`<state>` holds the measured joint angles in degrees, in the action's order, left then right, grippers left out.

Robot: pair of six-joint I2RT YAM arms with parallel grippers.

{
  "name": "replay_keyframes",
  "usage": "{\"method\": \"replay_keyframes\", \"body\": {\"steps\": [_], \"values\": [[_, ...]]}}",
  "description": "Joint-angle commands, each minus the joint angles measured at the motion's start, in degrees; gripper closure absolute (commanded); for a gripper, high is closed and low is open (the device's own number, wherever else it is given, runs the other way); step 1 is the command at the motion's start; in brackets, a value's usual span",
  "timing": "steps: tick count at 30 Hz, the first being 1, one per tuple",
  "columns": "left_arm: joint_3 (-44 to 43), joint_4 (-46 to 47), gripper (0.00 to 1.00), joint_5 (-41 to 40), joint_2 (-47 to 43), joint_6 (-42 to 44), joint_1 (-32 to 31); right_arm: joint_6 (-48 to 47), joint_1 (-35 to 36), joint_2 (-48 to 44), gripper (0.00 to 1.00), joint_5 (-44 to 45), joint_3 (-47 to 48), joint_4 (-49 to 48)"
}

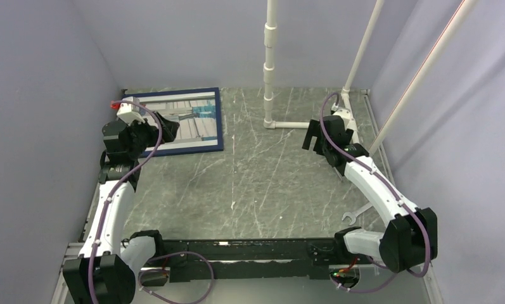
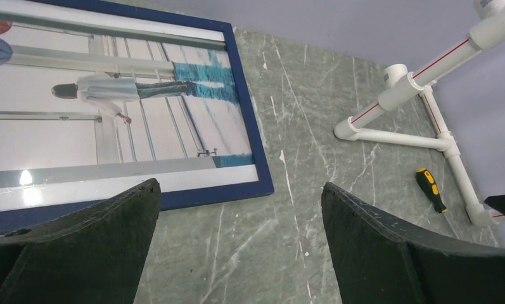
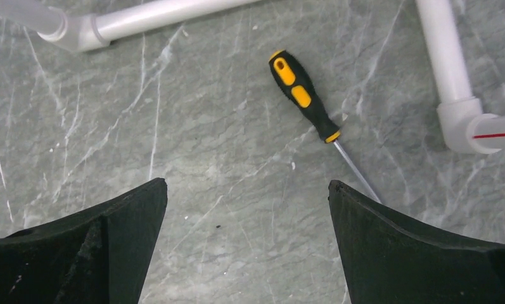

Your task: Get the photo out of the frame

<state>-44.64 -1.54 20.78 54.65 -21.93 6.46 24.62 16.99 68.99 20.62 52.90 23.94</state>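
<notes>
The frame (image 1: 220, 123), a thin navy rectangle, lies flat at the back left of the table with the photo (image 1: 196, 120) inside it. In the left wrist view the photo (image 2: 142, 126) shows a pale scene with a standing figure inside the navy frame (image 2: 253, 126). My left gripper (image 1: 166, 130) hovers over the frame's near left part. It is open (image 2: 240, 187), its jaws wide apart, with nothing between them. My right gripper (image 1: 313, 136) hangs open (image 3: 246, 183) over bare table at the back right, far from the frame.
A white pipe stand (image 1: 270, 63) rises at the back middle, with base pipes (image 2: 402, 136) along the table. A yellow and black screwdriver (image 3: 300, 95) lies just ahead of the right gripper. A wrench (image 1: 357, 212) lies by the right arm. Walls enclose three sides.
</notes>
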Motion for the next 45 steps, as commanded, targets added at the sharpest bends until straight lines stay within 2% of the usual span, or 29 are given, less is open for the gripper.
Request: {"method": "replay_keyframes", "body": {"steps": [1,4,7,10,12,16,22,32,38,45], "values": [[-3.8,-1.7,0.01,2.0,2.2,-1.2,0.4,1.0,0.3,1.2,0.0,-8.3,1.0,-3.4],[-4.8,-3.2,0.01,2.3,4.4,-1.5,0.6,0.9,1.3,0.7,0.0,-19.1,-4.4,-11.6],[-6.1,-5.1,0.01,2.7,6.4,-1.5,0.8,0.8,6.0,2.9,0.0,-21.1,-5.5,-18.0],[-7.1,-6.3,0.01,3.9,8.2,-1.8,1.0,-0.7,11.3,9.8,0.01,-22.4,-2.0,-20.5],[-7.4,-6.5,0.01,4.8,9.0,-2.2,1.2,-4.4,14.9,13.4,0.06,-25.0,-0.2,-24.3],[-7.4,-6.3,0.01,6.0,9.5,-2.9,1.7,-13.8,22.9,21.2,0.07,-24.4,5.7,-28.9],[-7.4,-6.4,0.01,6.4,9.6,-3.7,3.1,-25.6,28.7,32.7,0.09,-24.3,18.5,-27.9],[-7.0,-5.5,0.01,9.2,10.8,-7.0,8.7,-33.2,29.4,53.4,0.13,-29.7,43.2,-16.1],[-6.6,-4.5,0.01,11.4,11.8,-8.4,10.6,-36.2,30.1,64.1,0.28,-29.9,60.0,-6.8],[-6.0,-2.1,0.03,14.8,13.3,-10.3,12.1,-38.8,31.0,70.1,0.41,-28.6,66.4,-3.7]]}}
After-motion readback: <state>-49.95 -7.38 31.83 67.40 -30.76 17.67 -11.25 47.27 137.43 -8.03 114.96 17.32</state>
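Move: The frame's near right corner is the right gripper's goal: about 38 cm to its left, 5 cm ahead and some 15 cm below. The screwdriver lies almost under this gripper, roughly 2 cm ahead and 3 cm to its right; the white pipe's left elbow is some 15 cm ahead and 21 cm left. From the left gripper the frame's middle is about 16 cm ahead, 3 cm right and 25 cm below. Swing the right gripper some 40 cm left to the frame's near right corner, away from the screwdriver, turning it about 75 degrees counter-clockwise; late on, reach forward and sink, narrowing the open fingers to around two thirds, one either side of the corner. Meanwhile lower the open left gripper about 4 cm towards the frame, tipping it down, then shift it as far left, its left side rolling down. ##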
